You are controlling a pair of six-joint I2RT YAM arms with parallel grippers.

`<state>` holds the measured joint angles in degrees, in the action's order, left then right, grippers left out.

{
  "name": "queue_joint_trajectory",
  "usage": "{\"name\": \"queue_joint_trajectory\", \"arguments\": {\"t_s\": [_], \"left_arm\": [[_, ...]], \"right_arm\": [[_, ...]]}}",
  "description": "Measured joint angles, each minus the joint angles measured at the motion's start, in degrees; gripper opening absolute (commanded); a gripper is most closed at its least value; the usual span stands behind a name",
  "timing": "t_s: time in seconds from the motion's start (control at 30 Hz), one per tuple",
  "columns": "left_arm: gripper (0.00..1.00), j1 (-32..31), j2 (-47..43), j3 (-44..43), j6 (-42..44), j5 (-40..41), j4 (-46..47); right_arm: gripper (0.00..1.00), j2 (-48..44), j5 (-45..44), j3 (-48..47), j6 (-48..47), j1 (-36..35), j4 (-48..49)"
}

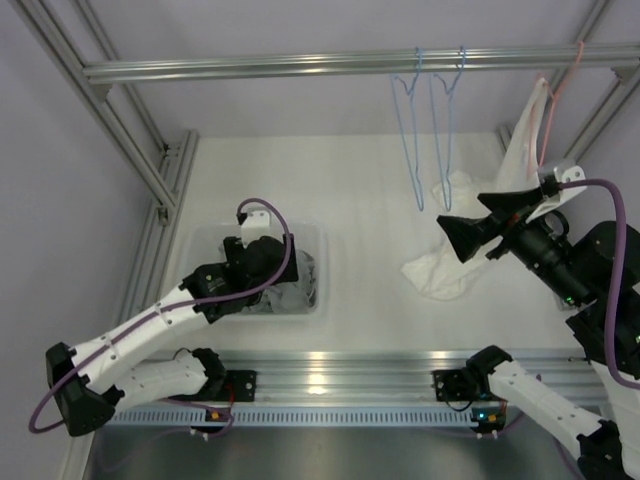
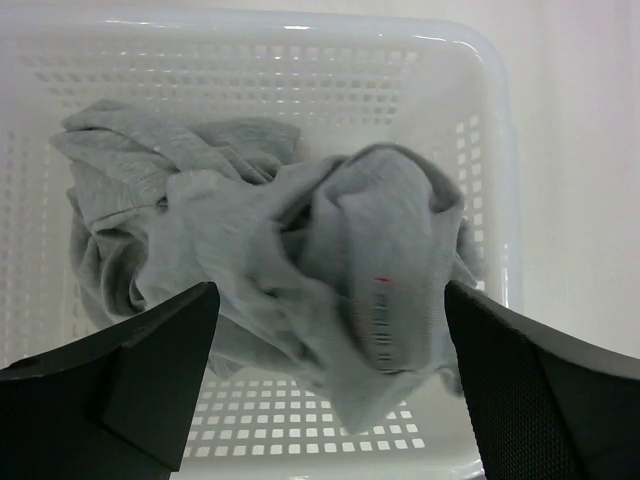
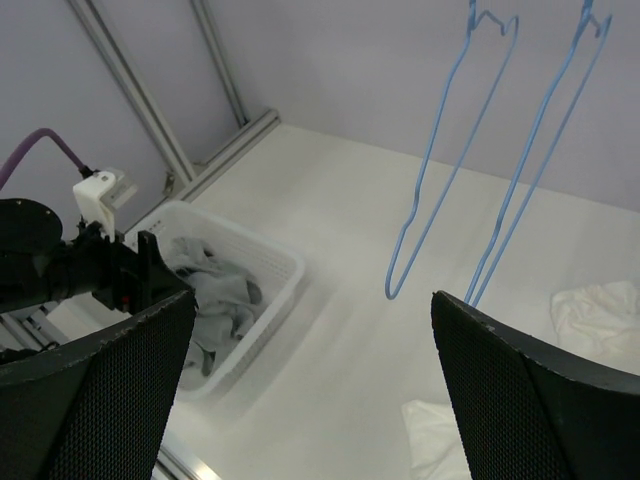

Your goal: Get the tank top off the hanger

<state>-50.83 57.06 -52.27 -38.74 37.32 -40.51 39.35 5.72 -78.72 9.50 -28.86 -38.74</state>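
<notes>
A white tank top hangs from a pink hanger on the rail at the far right. Its lower part trails onto the table, and a corner of it shows in the right wrist view. My right gripper hovers beside this cloth, open, with nothing between its fingers. My left gripper hangs over a white basket, open just above a crumpled grey garment lying in it.
Two bare blue wire hangers hang from the metal rail left of the pink one. The basket stands at the table's left. Frame posts run along the left side.
</notes>
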Motion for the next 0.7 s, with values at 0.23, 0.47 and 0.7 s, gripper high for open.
{"name": "queue_joint_trajectory", "arguments": {"t_s": [0.23,0.47,0.7], "left_arm": [[0.99,0.1,-5.0,-2.3,3.3,-1.7,-1.1],[0.99,24.4,4.2,-21.2,8.6,-9.7,0.1],[0.99,38.6,3.9,-22.9,13.0,-13.3,-1.8]], "right_arm": [[0.99,2.8,-2.2,-1.2,-0.4,0.0,0.1],[0.99,6.1,-13.7,-3.1,-1.9,0.0,-1.6],[0.99,-1.5,-32.8,-2.2,-3.4,0.0,-7.8]]}}
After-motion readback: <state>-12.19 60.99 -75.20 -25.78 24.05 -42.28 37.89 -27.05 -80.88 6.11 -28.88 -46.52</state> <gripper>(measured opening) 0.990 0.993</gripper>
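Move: The left hand is open low over the right half of the basket, whose middle lies about 7 cm to its left and 14 below; the grey tank top just released is some 10 cm beneath it. The white tank top still hanging on the pink hanger is roughly 17 cm ahead, 53 right and 17 higher. From the right hand it hangs about 22 cm ahead, 21 right and 8 lower; two blue hangers hang some 22 cm ahead, 3 to either side. The left hand, its fingers already wide open, leaves the grey tank top, rising out over the basket and sweeping left, up and somewhat forward, about 20 cm in all, while turning some 20 degrees counter-clockwise and tipping up slightly. The empty right hand, also still open, edges forward a few centimetres, then swings about 10 cm right and back again, its wrist turning some 30 degrees clockwise from facing left to facing straight ahead, bringing it closer to the white tank top without touching it. ##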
